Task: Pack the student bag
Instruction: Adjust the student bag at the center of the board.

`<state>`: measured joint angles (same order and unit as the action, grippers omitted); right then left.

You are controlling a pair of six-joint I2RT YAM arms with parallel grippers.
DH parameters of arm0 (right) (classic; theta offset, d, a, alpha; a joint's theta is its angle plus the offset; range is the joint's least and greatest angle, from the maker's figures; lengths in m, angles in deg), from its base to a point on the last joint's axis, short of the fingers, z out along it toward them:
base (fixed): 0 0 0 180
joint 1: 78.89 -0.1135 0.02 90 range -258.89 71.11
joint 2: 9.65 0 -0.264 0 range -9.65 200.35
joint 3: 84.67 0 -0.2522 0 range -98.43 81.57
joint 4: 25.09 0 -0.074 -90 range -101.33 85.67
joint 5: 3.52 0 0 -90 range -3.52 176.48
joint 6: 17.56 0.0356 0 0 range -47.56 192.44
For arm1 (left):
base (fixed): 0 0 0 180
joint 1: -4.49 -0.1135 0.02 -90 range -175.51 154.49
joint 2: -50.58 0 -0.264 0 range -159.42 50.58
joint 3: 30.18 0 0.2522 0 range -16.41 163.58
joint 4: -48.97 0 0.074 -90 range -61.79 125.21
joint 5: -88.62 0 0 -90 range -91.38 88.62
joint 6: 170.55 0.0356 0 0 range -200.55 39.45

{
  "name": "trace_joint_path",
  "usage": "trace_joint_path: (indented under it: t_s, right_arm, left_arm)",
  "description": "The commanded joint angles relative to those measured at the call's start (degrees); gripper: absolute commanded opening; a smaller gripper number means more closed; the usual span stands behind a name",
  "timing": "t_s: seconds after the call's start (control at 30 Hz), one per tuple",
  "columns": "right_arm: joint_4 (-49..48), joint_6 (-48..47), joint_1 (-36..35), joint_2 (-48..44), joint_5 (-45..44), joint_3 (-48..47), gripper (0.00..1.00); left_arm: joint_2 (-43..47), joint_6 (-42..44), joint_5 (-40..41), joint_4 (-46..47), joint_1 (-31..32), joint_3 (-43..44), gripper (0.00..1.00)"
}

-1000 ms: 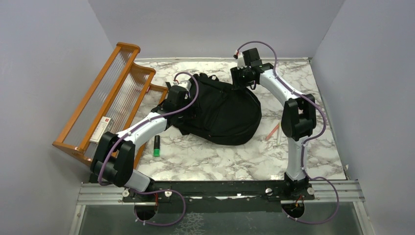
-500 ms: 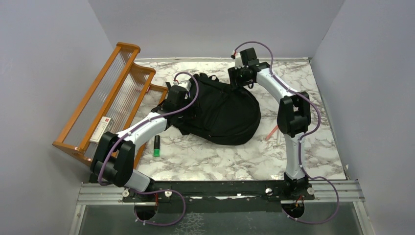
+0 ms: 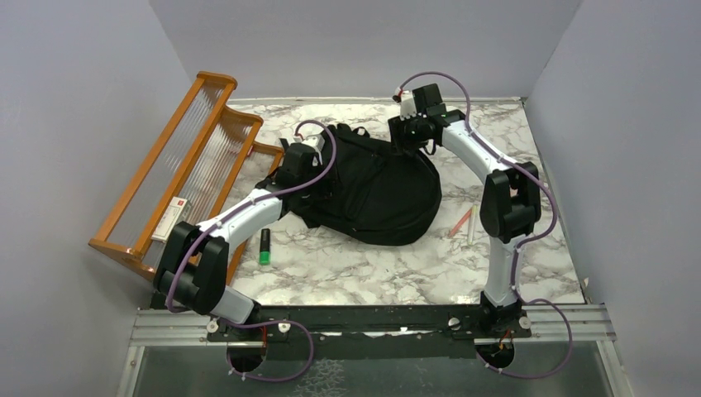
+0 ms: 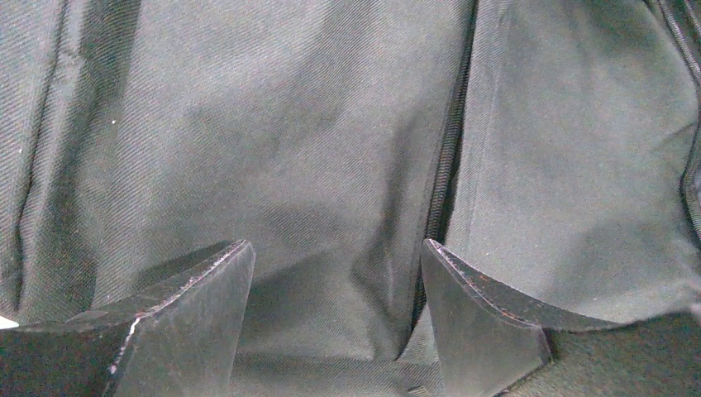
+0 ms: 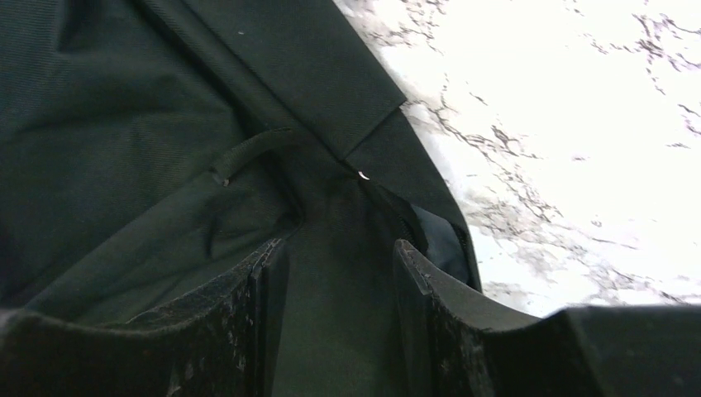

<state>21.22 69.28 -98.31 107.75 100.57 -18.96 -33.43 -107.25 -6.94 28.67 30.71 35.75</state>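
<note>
The student bag, a rounded black backpack, lies flat in the middle of the marble table. My left gripper sits at the bag's left edge. In the left wrist view it is open, its fingers pressed on black fabric beside a zip line. My right gripper is at the bag's far right corner. In the right wrist view it is open, straddling a flat band of bag fabric just below the small top loop.
A wooden rack leans at the left and holds a small white and red box. A green marker lies near the left forearm. An orange pen and a white pencil lie right of the bag.
The right arm's wrist shifted a little to the right over the bag's corner and its elbow swung right. The left arm and the bag have stayed still.
</note>
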Motion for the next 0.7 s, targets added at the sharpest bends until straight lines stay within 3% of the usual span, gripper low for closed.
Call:
trace_joint_path:
  t_s: [0.0,0.37,0.67]
  right_arm:
    - [1.2,-1.2,0.3,0.8,-5.3,-1.4,0.54]
    - [2.5,-0.2,0.3,5.8,-6.5,-6.9,0.54]
    - [3.6,0.0,0.3,9.7,-6.7,-10.6,0.56]
  left_arm:
    - [-1.0,1.9,-3.9,2.3,-0.2,3.3,0.75]
    - [-3.0,4.7,-7.8,4.1,2.0,6.7,0.75]
    - [-8.2,7.2,-5.7,4.4,6.5,8.7,0.78]
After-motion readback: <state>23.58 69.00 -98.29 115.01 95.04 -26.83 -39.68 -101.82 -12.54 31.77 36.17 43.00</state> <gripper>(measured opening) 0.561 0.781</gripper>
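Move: The middle of the student bag lies about 11 cm to the left hand's right, level with it and some 7 cm lower; the green-capped marker is roughly 15 cm left and 13 cm back. From the right hand, the bag's middle is about 9 cm back, 6 cm left and 8 cm below, with the orange pencil some 14 cm right and 17 cm back. Left hand sweeps 6 cm right, rising slightly, over the bag's middle; right eases 3 cm forward and down, open. ##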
